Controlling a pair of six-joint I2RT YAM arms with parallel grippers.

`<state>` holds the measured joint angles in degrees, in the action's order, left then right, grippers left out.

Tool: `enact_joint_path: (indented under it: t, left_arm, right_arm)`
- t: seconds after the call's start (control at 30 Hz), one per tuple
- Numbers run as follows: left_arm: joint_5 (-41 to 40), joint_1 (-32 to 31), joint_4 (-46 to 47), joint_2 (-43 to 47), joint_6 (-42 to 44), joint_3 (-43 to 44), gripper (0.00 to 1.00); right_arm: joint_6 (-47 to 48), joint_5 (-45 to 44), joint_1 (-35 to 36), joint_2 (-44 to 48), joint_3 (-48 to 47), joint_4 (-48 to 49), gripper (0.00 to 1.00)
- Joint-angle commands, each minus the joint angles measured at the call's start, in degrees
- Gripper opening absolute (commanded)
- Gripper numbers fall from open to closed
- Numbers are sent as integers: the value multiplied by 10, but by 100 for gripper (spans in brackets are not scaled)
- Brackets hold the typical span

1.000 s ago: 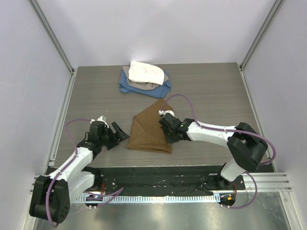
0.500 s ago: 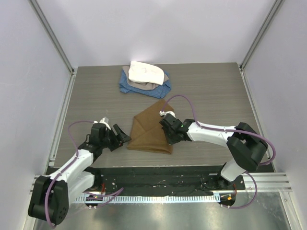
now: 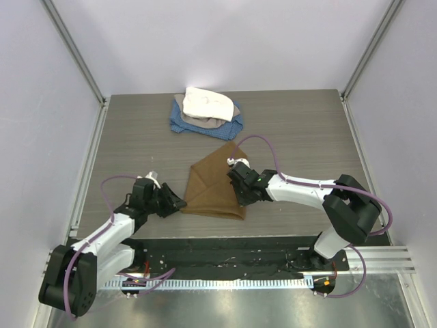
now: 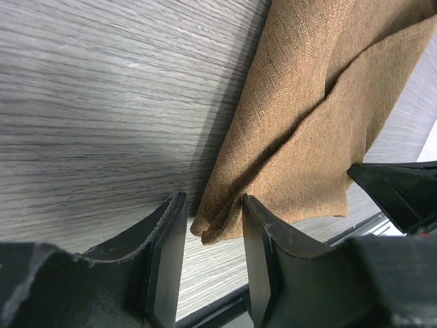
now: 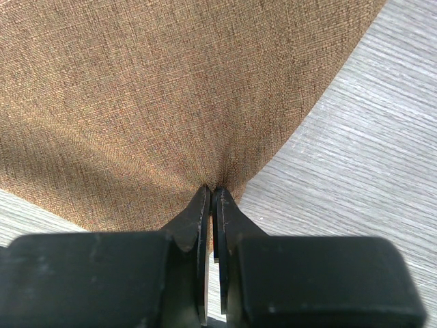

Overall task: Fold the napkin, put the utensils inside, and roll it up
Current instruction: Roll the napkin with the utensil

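The tan-brown napkin (image 3: 213, 186) lies folded in a rough triangle at the table's middle. My left gripper (image 3: 176, 203) sits low at its near left corner. In the left wrist view the napkin (image 4: 314, 102) has that corner poking between the fingers of the left gripper (image 4: 213, 205), which stands open with a gap on both sides. My right gripper (image 3: 239, 195) rests on the napkin's right side. Seen from the right wrist, the right gripper (image 5: 213, 191) is shut on a pinched edge of the napkin (image 5: 150, 89). The utensils are out of view.
A white cloth (image 3: 207, 102) is heaped on a blue cloth (image 3: 183, 124) at the back of the table. A black strip (image 3: 225, 247) runs along the near edge, close in front of the napkin. Side rails bound the table left and right.
My left gripper has moved toward the near edge and right, up to the napkin's corner, and its jaws have narrowed. The right gripper has stayed put, shut on the napkin.
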<state>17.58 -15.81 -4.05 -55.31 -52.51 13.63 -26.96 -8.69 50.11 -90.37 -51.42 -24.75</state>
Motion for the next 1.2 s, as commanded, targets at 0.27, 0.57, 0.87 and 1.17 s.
enact_joint_path:
  t: [0.27,0.57,0.87,1.17]
  left_arm:
    - [9,-17,38,-31,-15,-9,30]
    - [22,-18,28,-50,-9,31,0]
    - [56,-9,-75,-72,33,117,0]
    - [130,30,-88,-114,45,153,0]
  right_arm:
    - [-5,-12,-2,12,-2,9,9]
    - [34,-50,1,69,-28,-1,47]
    - [168,-161,126,102,-40,116,73]
    - [238,-256,248,-19,-76,262,76]
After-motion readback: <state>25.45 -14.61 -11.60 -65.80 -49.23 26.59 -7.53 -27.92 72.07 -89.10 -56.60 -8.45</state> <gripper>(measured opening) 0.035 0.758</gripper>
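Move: The napkin's near-left corner lies almost between the left hand's open fingers, about 1 cm to their right and 1 cm below; from the right hand, still pinching the near-right side, that corner is some 16 cm left and 2 cm back. The napkin's middle is about 9 cm right and 6 cm ahead of the left hand. The blue cloth pile stands roughly 7 cm right and 27 cm ahead of that same hand. The napkin's near-left corner is pinched as the left hand sinks slightly, edges right and shuts, then lifts about 4 cm with a little forward travel, keeping its grip. The napkin's right side is released: the right hand opens, rises about 10 cm and sweeps some 11 cm left over the near edge towards the left hand, fingers swinging up and forward by about 30 degrees and turning counter-clockwise, just starting down at the end. ##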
